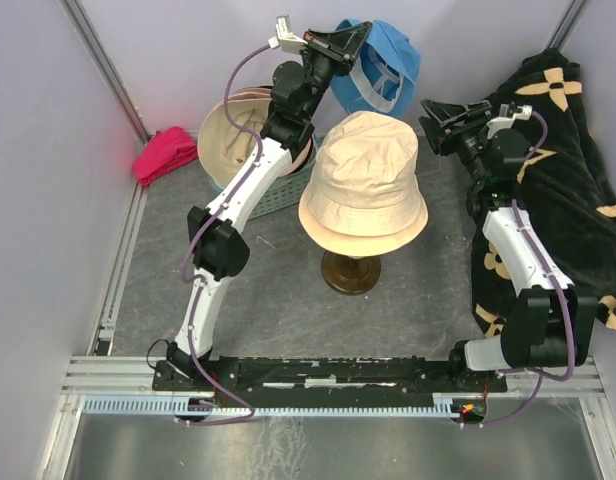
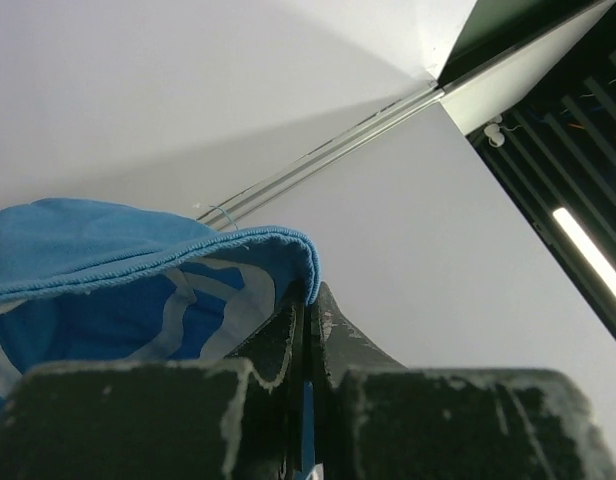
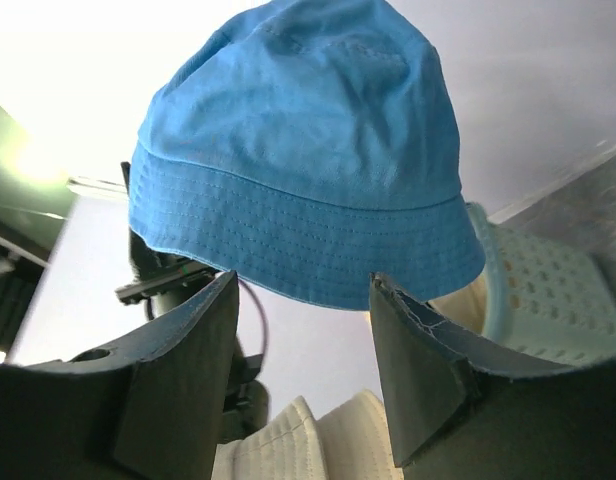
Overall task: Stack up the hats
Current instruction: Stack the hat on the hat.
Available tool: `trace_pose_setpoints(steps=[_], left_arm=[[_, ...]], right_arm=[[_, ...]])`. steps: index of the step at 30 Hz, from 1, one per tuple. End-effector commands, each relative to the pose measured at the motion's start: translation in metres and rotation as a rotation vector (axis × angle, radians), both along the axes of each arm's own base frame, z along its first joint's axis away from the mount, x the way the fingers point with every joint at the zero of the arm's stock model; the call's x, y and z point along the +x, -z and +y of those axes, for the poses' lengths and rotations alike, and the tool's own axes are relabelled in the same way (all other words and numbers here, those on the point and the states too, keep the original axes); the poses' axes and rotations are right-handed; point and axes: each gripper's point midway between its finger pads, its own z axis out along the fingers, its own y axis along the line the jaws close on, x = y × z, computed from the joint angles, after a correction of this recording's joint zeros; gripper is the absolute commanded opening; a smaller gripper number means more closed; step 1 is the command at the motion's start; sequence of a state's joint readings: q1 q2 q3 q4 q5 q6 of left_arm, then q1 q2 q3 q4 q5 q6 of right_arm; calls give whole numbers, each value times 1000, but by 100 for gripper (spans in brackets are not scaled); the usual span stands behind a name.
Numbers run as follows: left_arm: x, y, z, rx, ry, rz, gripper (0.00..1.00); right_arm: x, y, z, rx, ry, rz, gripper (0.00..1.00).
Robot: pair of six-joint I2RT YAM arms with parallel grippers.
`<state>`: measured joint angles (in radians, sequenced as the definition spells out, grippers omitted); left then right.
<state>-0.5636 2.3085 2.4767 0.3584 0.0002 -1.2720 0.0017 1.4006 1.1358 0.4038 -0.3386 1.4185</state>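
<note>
A blue hat (image 1: 386,62) hangs in the air at the back of the table, my left gripper (image 1: 345,45) shut on its brim. In the left wrist view the blue brim (image 2: 138,290) is pinched between the closed fingers of that gripper (image 2: 308,300). A cream hat (image 1: 363,185) sits on a stand with a dark round base (image 1: 350,272). Another cream hat (image 1: 236,135) lies upturned in a basket. My right gripper (image 1: 438,115) stands open to the right of the blue hat. Seen from the right wrist, the blue hat (image 3: 298,150) hangs just beyond that open gripper (image 3: 303,290), untouched, with the cream hat (image 3: 318,440) below.
A pale green basket (image 1: 288,188) stands at the back left under my left arm. A magenta cloth (image 1: 166,153) lies by the left wall. A large black cloth with beige flower marks (image 1: 568,150) covers the right side. White walls close in on three sides.
</note>
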Motion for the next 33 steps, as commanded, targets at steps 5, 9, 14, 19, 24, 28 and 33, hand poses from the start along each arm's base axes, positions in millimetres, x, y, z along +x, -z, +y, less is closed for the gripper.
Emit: trace_pose_setpoints(steps=[5,9,14,19,24,28,33], left_arm=[[-25,-45,7,-134,42,-86,3],[-15,-24,-4,-128,52,-52,3],[-15,-24,-6,-123,47,-52,3],[-15,-20,-11,-116,47,-46,3],[-16,-21,-12,-117,47,-50,3],[-19,-25,-11,-118,49,-58,3],[-21,-27,-11,-109,54,-69,3]], right_arm=[[-6,-35,-12,425,-56,-121,64],[-11,-45,-1,297,-111,-141,64],[-26,-31,10,-70,-91,-109,65],[-45,-9,8,-300,-71,-94,64],[-51,6,13,-483,-76,-65,64],[-47,9,14,-546,-66,-57,64],[-36,5,20,-588,-55,-58,64]])
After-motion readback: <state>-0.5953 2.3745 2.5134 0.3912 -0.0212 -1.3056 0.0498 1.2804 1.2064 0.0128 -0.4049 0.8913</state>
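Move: My left hand holds the blue hat by its brim. The hat stack on the head form lies some 19 cm back from that hand, level sideways and about 18 cm below; the hat basket is roughly 9 cm back, 20 cm left and far below. From my open right hand the blue hat hangs about 6 cm ahead, 8 cm left and 6 cm higher, while the stack sits some 11 cm back, 12 cm left and a little lower. Instead of closing on the blue hat, I back my open right hand off from its brim: a small dip with the left side rolling up, then about 5 cm back, a little down and left towards the hat stack's right side, rolling the left side down some 45 degrees. My left hand keeps its brim pinch and eases the blue hat about 2 cm right and 2 cm down. ##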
